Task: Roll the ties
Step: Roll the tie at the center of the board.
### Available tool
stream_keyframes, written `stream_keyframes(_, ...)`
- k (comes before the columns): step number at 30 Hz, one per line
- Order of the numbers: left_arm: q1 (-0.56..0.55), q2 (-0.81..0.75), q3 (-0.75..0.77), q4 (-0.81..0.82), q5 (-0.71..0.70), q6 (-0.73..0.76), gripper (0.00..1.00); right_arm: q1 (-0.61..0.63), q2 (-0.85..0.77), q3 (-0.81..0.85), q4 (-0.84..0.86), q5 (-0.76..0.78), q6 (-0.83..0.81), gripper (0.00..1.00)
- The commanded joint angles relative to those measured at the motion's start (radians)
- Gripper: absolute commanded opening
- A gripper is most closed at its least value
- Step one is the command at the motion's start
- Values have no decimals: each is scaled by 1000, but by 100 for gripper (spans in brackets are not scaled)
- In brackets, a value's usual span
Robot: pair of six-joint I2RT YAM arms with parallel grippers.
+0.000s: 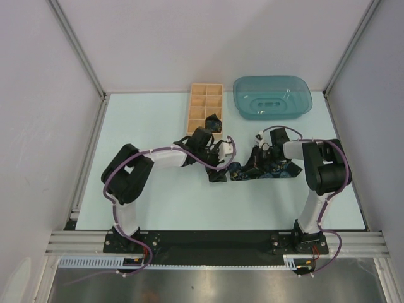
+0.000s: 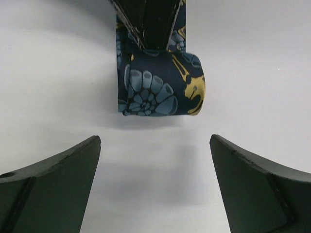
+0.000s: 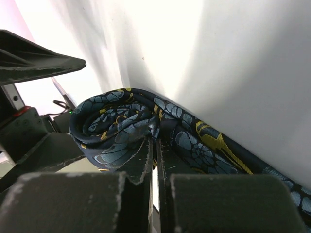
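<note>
A dark navy tie [image 1: 268, 169] with a blue and yellow pattern lies on the table between the arms, its left end rolled up. In the right wrist view the roll [image 3: 114, 127] sits at my right gripper [image 3: 155, 145], which is shut on the tie's fabric beside the roll. In the top view the right gripper [image 1: 251, 163] is over the tie. My left gripper [image 1: 218, 172] is open and empty just left of the roll. In the left wrist view the roll [image 2: 160, 85] lies a little ahead of the open fingertips [image 2: 92, 145].
A compartmented wooden box [image 1: 201, 104] stands at the back centre with a dark roll [image 1: 213, 121] in a near compartment. A teal plastic tray [image 1: 273, 96] lies open side up at the back right.
</note>
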State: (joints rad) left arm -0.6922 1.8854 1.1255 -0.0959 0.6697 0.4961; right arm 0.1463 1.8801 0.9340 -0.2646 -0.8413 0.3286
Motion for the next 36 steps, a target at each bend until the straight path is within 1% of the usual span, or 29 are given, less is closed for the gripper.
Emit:
stream_keyframes(1,-24,35,14,134,65,-44,99,-1,50,8,-76,196,-91,0)
stream_keyframes(5,-47,84,40,191,67,-80,100,13,59,9,-81,203,-94,0)
stream_keyframes(9,-69,129,74,209,71,-67,100,29,74,15,-73,202,-80,0)
stream_keyframes(12,-84,164,106,191,60,-67,93,48,76,22,-64,191,-63,0)
stream_keyframes(13,-84,167,112,180,60,-67,88,55,76,22,-61,182,-60,0)
stream_keyframes(15,-84,161,128,138,48,-59,80,73,76,19,-48,171,-43,0)
stream_keyframes(16,-84,159,131,116,45,-47,72,84,74,17,-44,157,-37,0)
stream_keyframes(17,-84,153,134,104,41,-13,66,107,73,14,-27,150,-27,0)
stream_keyframes(18,-84,138,135,29,21,2,61,119,71,12,-15,140,7,0)
stream_keyframes(19,-84,130,140,-6,16,18,50,127,71,11,1,116,22,0)
stream_keyframes(20,-84,124,145,-48,13,62,46,136,73,15,16,99,36,0)
stream_keyframes(21,-84,116,154,-124,7,82,43,147,71,20,16,85,46,0)
stream_keyframes(22,-84,103,155,-157,-21,96,37,147,64,28,18,55,59,0)
stream_keyframes(23,-84,100,163,-197,-30,129,35,142,57,31,18,39,62,1)
stream_keyframes(24,-82,95,174,-264,-41,140,33,130,51,35,13,25,66,6)
stream_keyframes(25,-82,92,177,-287,-80,148,30,119,42,37,7,6,60,16)
stream_keyframes(28,-84,92,183,-349,-130,162,26,67,-5,55,-50,-15,27,27)
stream_keyframes(30,-84,103,191,-369,-143,154,26,41,-48,55,-88,-38,-6,30)
stream_keyframes(31,-86,110,194,-375,-144,150,26,24,-62,51,-97,-59,-14,34)
stream_keyframes(32,-87,124,197,-373,-157,139,25,18,-74,49,-108,-73,-22,35)
stream_keyframes(34,-90,141,207,-384,-168,136,25,13,-111,35,-108,-105,-17,40)
stream_keyframes(36,-92,152,211,-384,-174,136,25,15,-142,20,-90,-120,12,42)
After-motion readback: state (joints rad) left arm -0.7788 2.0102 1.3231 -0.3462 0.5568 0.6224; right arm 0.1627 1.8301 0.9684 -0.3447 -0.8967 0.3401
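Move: The tie's rolled end lies about 5 cm to the left hand's right, level fore and aft and roughly 2 cm lower. From the right hand, which still pinches the tie just beside the roll, that roll sits some 4 cm left at the same height. The tie's flat free end runs out about 16 cm to the right hand's right. The dark tie in the divided box is about 15 cm ahead and 3 cm left of the left hand. The tie's roll is taken by the open left hand, which goes right about 5 cm and down 2 cm, closes its fingers around the roll, then draws it back left some 3.5 cm while tipping the fingertips downward. The right hand keeps its pinch as it travels left about 3 cm, then opens, lets go and pulls up and back to the right. ##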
